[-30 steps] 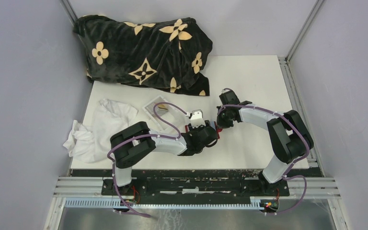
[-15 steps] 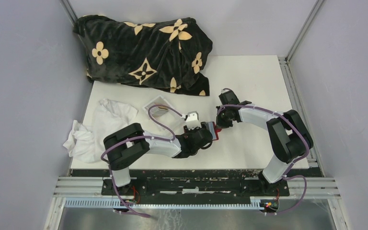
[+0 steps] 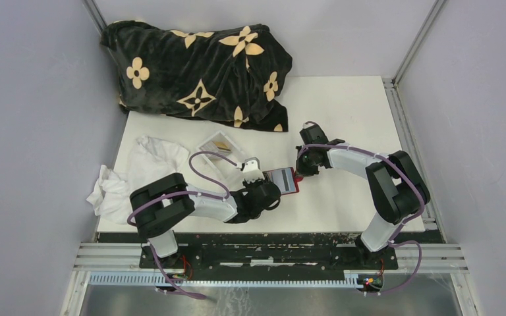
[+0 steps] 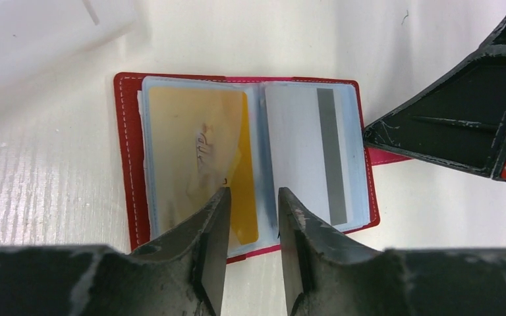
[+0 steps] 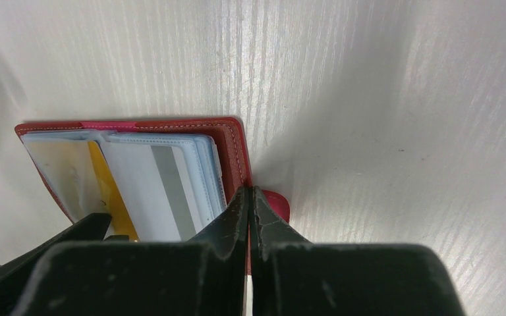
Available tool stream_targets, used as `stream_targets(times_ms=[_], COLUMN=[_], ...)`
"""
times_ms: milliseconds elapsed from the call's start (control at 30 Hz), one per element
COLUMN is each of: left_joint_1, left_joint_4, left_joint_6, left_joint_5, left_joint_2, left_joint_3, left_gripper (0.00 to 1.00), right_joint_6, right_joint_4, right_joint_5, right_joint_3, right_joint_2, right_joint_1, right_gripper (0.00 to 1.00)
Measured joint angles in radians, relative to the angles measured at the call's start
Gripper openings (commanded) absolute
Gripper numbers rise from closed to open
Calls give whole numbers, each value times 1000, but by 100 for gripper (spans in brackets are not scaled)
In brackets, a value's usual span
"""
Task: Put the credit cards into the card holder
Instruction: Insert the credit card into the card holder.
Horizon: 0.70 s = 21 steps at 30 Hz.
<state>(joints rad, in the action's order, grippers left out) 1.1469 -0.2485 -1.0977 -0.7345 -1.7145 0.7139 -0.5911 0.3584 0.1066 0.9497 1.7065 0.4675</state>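
Observation:
The red card holder (image 4: 126, 164) lies open and flat on the white table (image 3: 342, 112). A yellow-orange credit card (image 4: 184, 145) sits in its left clear sleeve. A grey card with a dark stripe (image 4: 300, 151) sits in the right sleeve. My left gripper (image 4: 250, 201) hovers at the holder's near edge over the fold, open with nothing between its fingers. My right gripper (image 5: 250, 192) is shut, its tips pressing on the holder's red right edge (image 5: 232, 145) by the snap tab (image 5: 277, 201). In the top view the holder (image 3: 286, 179) lies between the left gripper (image 3: 273, 187) and the right gripper (image 3: 298, 172).
A clear plastic box (image 3: 221, 148) stands just behind the left arm, with something yellowish inside. A crumpled white cloth (image 3: 132, 174) lies at the table's left edge. A black blanket with tan flowers (image 3: 197, 66) is heaped at the back left.
The left arm has drawn back to the left off the holder, uncovering it with the cards in its sleeves, and its jaws have narrowed. The right gripper has stayed on the holder's edge.

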Motion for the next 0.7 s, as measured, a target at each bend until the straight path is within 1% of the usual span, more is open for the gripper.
stream_targets(times_ms=[67,200,533,700], left_joint_1=[0,0,0,0], left_joint_4=[-2,-4,-1,0], left_joint_6=[0,-1,0,18], left_joint_5=[-4,-11,-16,-11], left_joint_2=[0,0,-6,-50], left_joint_3=[-5,-14,-12,37], left_gripper=[27,19,17,17], right_joint_6=[0,-4,-6,-7], right_joint_4=[0,0,0,-1], right_joint_5=[0,-2,-3,-8], right_joint_3=[0,0,0,0], right_joint_2=[0,0,0,0], right_joint_1=[1,1,2,5], right_gripper=[1,1,1,1])
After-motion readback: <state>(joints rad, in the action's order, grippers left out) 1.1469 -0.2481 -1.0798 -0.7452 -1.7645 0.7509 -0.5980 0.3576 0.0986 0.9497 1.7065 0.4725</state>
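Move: The gold card in the card holder's left page, not yet fully under its clear pocket, has its middle about 3 cm to the left of my left hand, 2 cm ahead and 1 cm below. The white striped card lies some 4 cm to the right and 2 cm ahead. The white tray is roughly 13 cm left and 9 cm ahead. From my right hand, the gold card is about 11 cm left and 2 cm back. Beside the spine, I close the half-open fingers of my left hand most of the way and ease left and down by barely a centimetre, the tips close over the gold card's inner edge. Then I reverse, going about 1.5 cm right and slightly forward, towards the spine and the striped card. My right hand stays put, shut tips still at the holder's right edge by the clasp tab. ##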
